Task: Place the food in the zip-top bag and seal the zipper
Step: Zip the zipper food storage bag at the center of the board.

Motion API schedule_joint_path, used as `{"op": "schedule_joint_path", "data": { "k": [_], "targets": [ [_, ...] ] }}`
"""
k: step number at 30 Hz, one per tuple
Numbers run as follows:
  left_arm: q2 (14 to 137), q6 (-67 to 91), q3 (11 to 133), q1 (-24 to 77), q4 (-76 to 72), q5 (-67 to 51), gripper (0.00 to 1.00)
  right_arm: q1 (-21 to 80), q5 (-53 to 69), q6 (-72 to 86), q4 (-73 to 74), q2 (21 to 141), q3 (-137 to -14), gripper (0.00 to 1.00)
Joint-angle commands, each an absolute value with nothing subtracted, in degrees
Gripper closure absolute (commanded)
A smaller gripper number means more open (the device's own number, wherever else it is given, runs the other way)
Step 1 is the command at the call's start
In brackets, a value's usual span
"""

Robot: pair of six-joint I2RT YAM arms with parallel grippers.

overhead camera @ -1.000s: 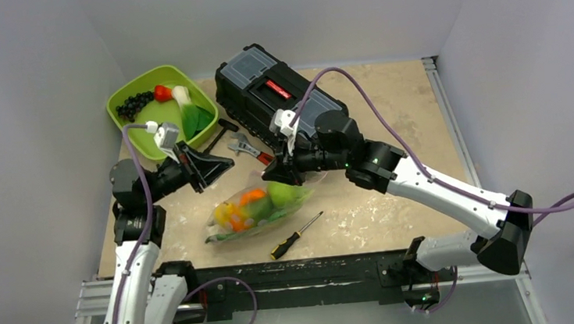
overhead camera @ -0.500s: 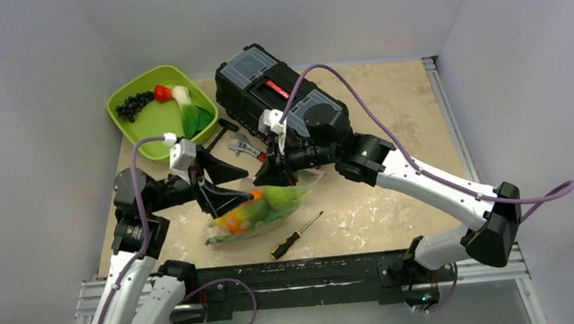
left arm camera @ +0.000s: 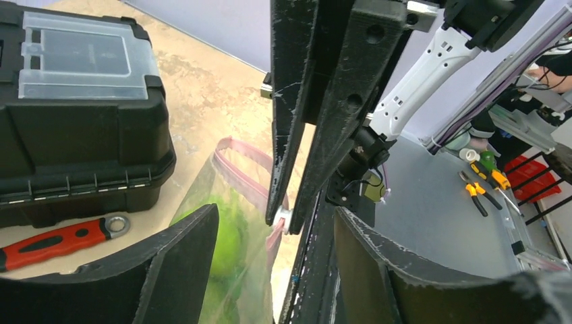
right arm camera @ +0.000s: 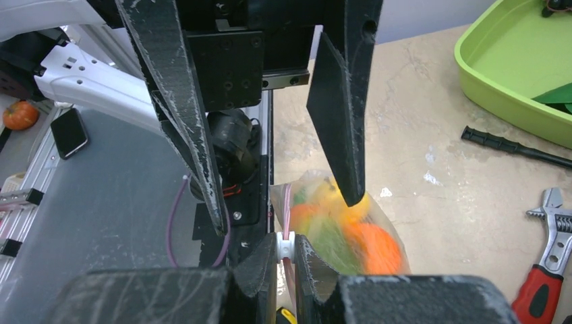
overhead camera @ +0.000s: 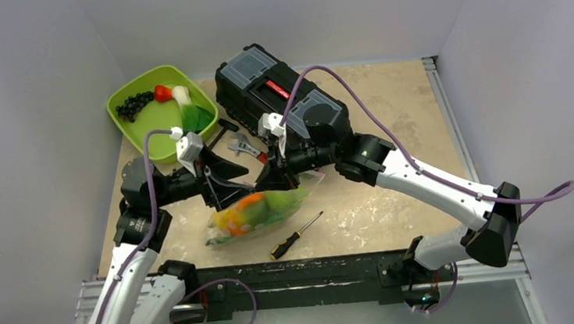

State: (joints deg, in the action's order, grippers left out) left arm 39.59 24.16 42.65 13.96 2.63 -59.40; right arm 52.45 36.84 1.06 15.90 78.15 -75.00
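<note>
The zip-top bag (overhead camera: 255, 212) lies mid-table, holding an orange (right arm camera: 374, 246), a green apple (left arm camera: 226, 236) and yellow pieces. Its pink zipper (left arm camera: 243, 179) runs along the mouth. My right gripper (right arm camera: 284, 247) is shut on the white zipper slider (right arm camera: 284, 244) at the mouth's end; in the top view that right gripper (overhead camera: 271, 182) sits over the bag's far end. My left gripper (left arm camera: 275, 219) is open, its fingers (left arm camera: 182, 270) straddling the bag mouth and the right gripper's tips. More food, a leek (overhead camera: 187, 108) and dark berries (overhead camera: 134, 105), lies in the tray.
A lime-green tray (overhead camera: 148, 139) stands at the back left. The black toolbox (overhead camera: 278, 92) is behind the grippers. A red-handled wrench (overhead camera: 247, 145) lies beside it, and a yellow-black screwdriver (overhead camera: 296, 235) lies just in front of the bag.
My left gripper has opened and moved slightly right, over the bag's mouth. The right gripper has shifted slightly left, still pinching the slider, and the bag has stayed in place.
</note>
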Motion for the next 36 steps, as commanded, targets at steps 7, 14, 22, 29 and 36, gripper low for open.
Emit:
{"op": "schedule_joint_path", "data": {
  "k": [7, 14, 22, 29, 36],
  "targets": [
    [41.47, 22.47, 43.59, 14.24, 3.59, -61.23, 0.72, 52.21, 38.89, 0.40, 13.20, 76.25, -78.06, 1.00],
    [41.23, 22.04, 43.37, 14.24, 3.80, -61.55, 0.66, 52.21, 39.11, 0.39, 13.00, 76.25, -78.23, 1.00],
    [40.17, 18.55, 43.65, 14.24, 8.51, -62.73, 0.59, 52.21, 39.13, 0.42, 12.53, 76.38, -78.27, 1.00],
    [40.38, 17.83, 44.17, 14.24, 10.29, -62.71, 0.73, 52.22, 39.68, 0.49, 11.90, 76.64, -78.04, 1.00],
    [40.39, 23.32, 42.48, 14.24, 1.69, -62.49, 0.75, 52.21, 38.56, 0.43, 12.83, 78.04, -78.78, 1.00]
  ]
}}
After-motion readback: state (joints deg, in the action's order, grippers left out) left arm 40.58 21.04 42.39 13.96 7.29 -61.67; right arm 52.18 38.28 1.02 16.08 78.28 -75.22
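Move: The zipper strip of the food storage bag lies about 2 cm to the left hand's right and 1 cm below, level fore and aft, between its open fingertips. The bag's food hangs some 13 cm below that hand, 1 cm ahead and 2 cm to its left; the wrench lies about 19 cm ahead, 1 cm right and 25 cm below. From the right hand, which already pinches the slider, the strip is about 2 cm left and 1 cm down. The left hand sinks about 2 cm, narrowing its fingers around the zipper strip; right keeps pinching the slider. ##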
